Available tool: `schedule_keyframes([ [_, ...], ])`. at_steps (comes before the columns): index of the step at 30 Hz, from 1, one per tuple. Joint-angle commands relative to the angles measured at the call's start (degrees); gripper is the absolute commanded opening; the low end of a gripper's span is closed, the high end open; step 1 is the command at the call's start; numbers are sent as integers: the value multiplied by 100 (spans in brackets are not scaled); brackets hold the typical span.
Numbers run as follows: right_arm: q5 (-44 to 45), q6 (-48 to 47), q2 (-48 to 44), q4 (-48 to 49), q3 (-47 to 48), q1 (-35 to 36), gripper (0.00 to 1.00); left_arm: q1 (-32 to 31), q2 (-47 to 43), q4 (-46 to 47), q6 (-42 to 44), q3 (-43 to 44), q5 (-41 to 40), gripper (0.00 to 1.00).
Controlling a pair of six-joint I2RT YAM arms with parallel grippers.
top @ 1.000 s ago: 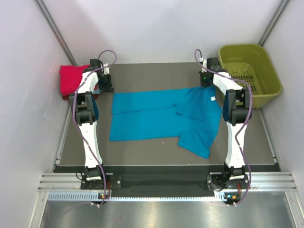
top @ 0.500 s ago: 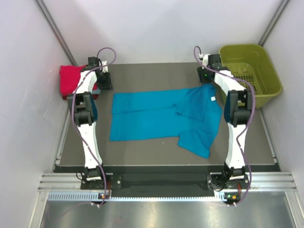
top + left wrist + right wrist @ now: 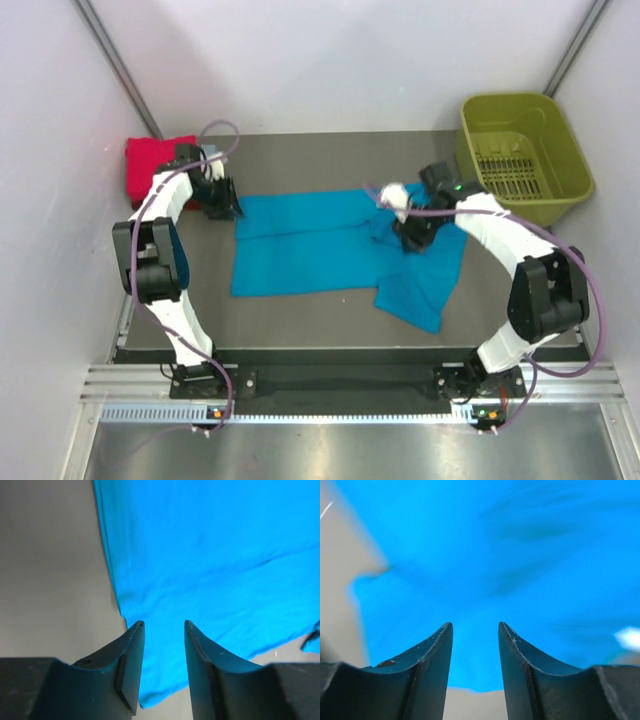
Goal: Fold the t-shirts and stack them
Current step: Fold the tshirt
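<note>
A bright teal t-shirt [image 3: 320, 255] lies spread on the dark table, its right part rumpled and doubled over. In the top view my left gripper [image 3: 225, 208] hangs at the shirt's far left corner. The left wrist view shows that gripper [image 3: 164, 624] open, nothing between its fingers [image 3: 131, 655], with the teal cloth [image 3: 210, 555] and its edge beneath. My right gripper [image 3: 411, 238] hovers over the shirt's rumpled right part. It is open [image 3: 475, 625] above blurred teal fabric [image 3: 495, 550], holding nothing. A folded red t-shirt [image 3: 148, 165] rests at the far left.
An olive-green plastic basket [image 3: 520, 150] stands at the far right corner. White walls close in on three sides. Bare table [image 3: 320, 160] shows behind the teal shirt and along the near edge [image 3: 300, 325].
The left gripper came a little forward and up to the shirt's far left corner. The right arm swung left and forward from the back edge to over the shirt's right part.
</note>
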Motion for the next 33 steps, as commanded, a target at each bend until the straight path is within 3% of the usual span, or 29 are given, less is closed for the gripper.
schedule_keyframes([
  [1,-408,-1016,-263,-1483,-634,433,42,26,-187,-16,-311,-493,159,43],
  [5,-312,-1269,-615,-2019,-1170,863,40,18,-337,-34,-286,-511,133,44],
  [17,303,-1394,-1741,-2012,-2692,1742,38,18,-627,37,-382,-775,27,44],
  [33,1077,-1191,-1153,-983,-3334,2191,37,18,-688,54,-452,-740,-43,44],
])
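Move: The loose near corner of the t-shirt's sleeve lies about 21 cm back from the right hand, 4 cm to its right and 12 cm below. At table height too, the notch where sleeve meets body is some 10 cm back and 7 cm left of this hand, the white tag roughly 16 cm ahead and 8 cm right. From the left hand that sleeve corner is about 29 cm back, 42 cm right and 11 cm below. The right hand heads for the loose sleeve corner, sweeping about 22 cm back and sinking some 11 cm, drifting a little right; most of the sideways drift and the last of the descent come as the backward run ends. Its wrist turns some 30 degrees counter-clockwise and steepens, bringing the open fingers over the corner. The left hand, open, eases back about 4 cm, dips, then partly rises again. ##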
